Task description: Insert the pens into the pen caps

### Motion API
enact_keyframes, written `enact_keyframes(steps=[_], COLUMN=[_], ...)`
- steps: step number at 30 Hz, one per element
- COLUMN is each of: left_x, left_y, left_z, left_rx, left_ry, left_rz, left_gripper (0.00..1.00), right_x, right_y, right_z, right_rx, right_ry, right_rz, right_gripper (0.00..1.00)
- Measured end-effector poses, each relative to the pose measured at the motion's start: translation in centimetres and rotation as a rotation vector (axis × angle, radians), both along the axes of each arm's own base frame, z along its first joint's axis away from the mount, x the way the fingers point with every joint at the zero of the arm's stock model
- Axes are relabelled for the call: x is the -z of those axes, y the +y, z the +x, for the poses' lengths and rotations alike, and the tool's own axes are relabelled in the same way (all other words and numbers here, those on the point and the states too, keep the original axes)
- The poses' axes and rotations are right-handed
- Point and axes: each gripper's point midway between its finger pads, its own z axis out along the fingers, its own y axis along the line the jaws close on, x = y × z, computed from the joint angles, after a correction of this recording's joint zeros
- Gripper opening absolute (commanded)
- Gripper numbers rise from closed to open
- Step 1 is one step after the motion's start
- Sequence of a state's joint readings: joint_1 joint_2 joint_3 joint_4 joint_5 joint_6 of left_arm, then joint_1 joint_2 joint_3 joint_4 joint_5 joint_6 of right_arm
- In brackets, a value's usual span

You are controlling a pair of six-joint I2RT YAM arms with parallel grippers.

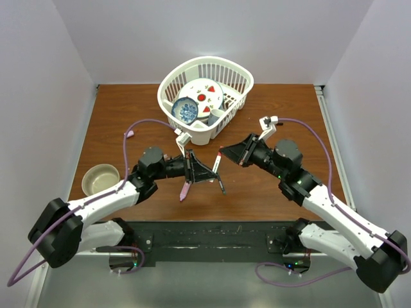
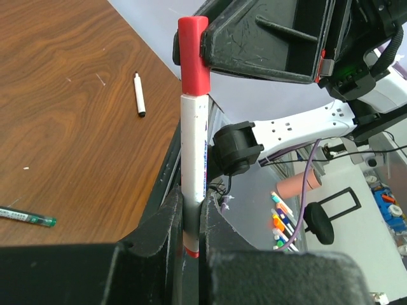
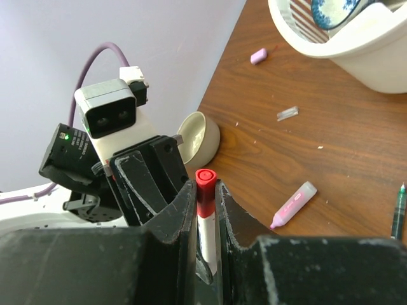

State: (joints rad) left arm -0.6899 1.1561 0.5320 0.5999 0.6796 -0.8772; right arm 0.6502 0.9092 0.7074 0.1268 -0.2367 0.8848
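Observation:
A white-barrelled pen (image 2: 193,152) stands upright between my left gripper (image 2: 189,206) fingers, which are shut on its lower barrel. A red pen cap (image 2: 193,54) sits on the pen's top end. My right gripper (image 3: 205,190) is shut on that red cap (image 3: 205,183), with the white barrel running down between its fingers. In the top view the two grippers (image 1: 207,172) (image 1: 226,154) meet over the table's middle with the pen (image 1: 217,163) between them. A pink marker (image 3: 294,204), a dark thin pen (image 3: 398,211), another white pen (image 2: 138,94), a pale pink cap (image 3: 258,56) and a clear cap (image 3: 287,113) lie on the table.
A white basket (image 1: 239,83) holding dishes stands at the back centre. A beige bowl (image 1: 101,178) sits at the left front. The pink marker (image 1: 184,190) and the dark pen (image 1: 222,186) lie just below the grippers. The pale pink cap (image 1: 130,135) lies at the left.

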Motion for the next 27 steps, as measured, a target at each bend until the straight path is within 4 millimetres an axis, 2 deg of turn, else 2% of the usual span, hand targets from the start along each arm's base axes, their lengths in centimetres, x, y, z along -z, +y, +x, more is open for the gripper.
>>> enact_keyframes(steps=[7, 14, 18, 27], left_x=[-0.6, -2.2, -2.5, -2.9], left_y=[0.0, 0.4, 0.5, 0.9], left_z=[0.4, 0.2, 0.1, -0.2], left_rx=[-0.014, -0.031, -0.030, -0.030], left_ry=[-0.026, -0.077, -0.100, -0.134], left_rz=[0.003, -0.027, -0.029, -0.026], left_gripper=[0.00, 0.00, 0.00, 0.00], right_x=[0.1, 0.1, -0.5, -4.3], right_y=[0.3, 0.7, 0.6, 0.9], right_z=[-0.7, -1.3, -1.3, -1.0], right_rx=[-0.007, -0.033, -0.033, -0.034], right_ry=[-0.003, 0.013, 0.017, -0.047], right_rz=[-0.006, 0.001, -0.007, 0.029], right_gripper=[0.40, 0.56, 0.59, 0.57])
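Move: The right fingers still pinch the red cap, already on the upper end of the white pen; the pen's middle is about 4 cm back, 1 cm left and 4 cm below this hand. The left hand grips the pen's lower end, with the cap about 6 cm ahead, 2 cm right and 6 cm above it. From the right hand, the green pen lies roughly 3 cm ahead, straight beneath by 25 cm; the pink marker is 14 cm left and 1 cm back, equally low. The right hand lets go of the red cap, its fingers opening to over half; as they spread it eases back and slightly left by about 1.5 cm, then rises some 4 cm. The left hand keeps its pinch on the white pen's lower end and lifts it about 3 cm, rolling it roughly 8 degrees more upright. ##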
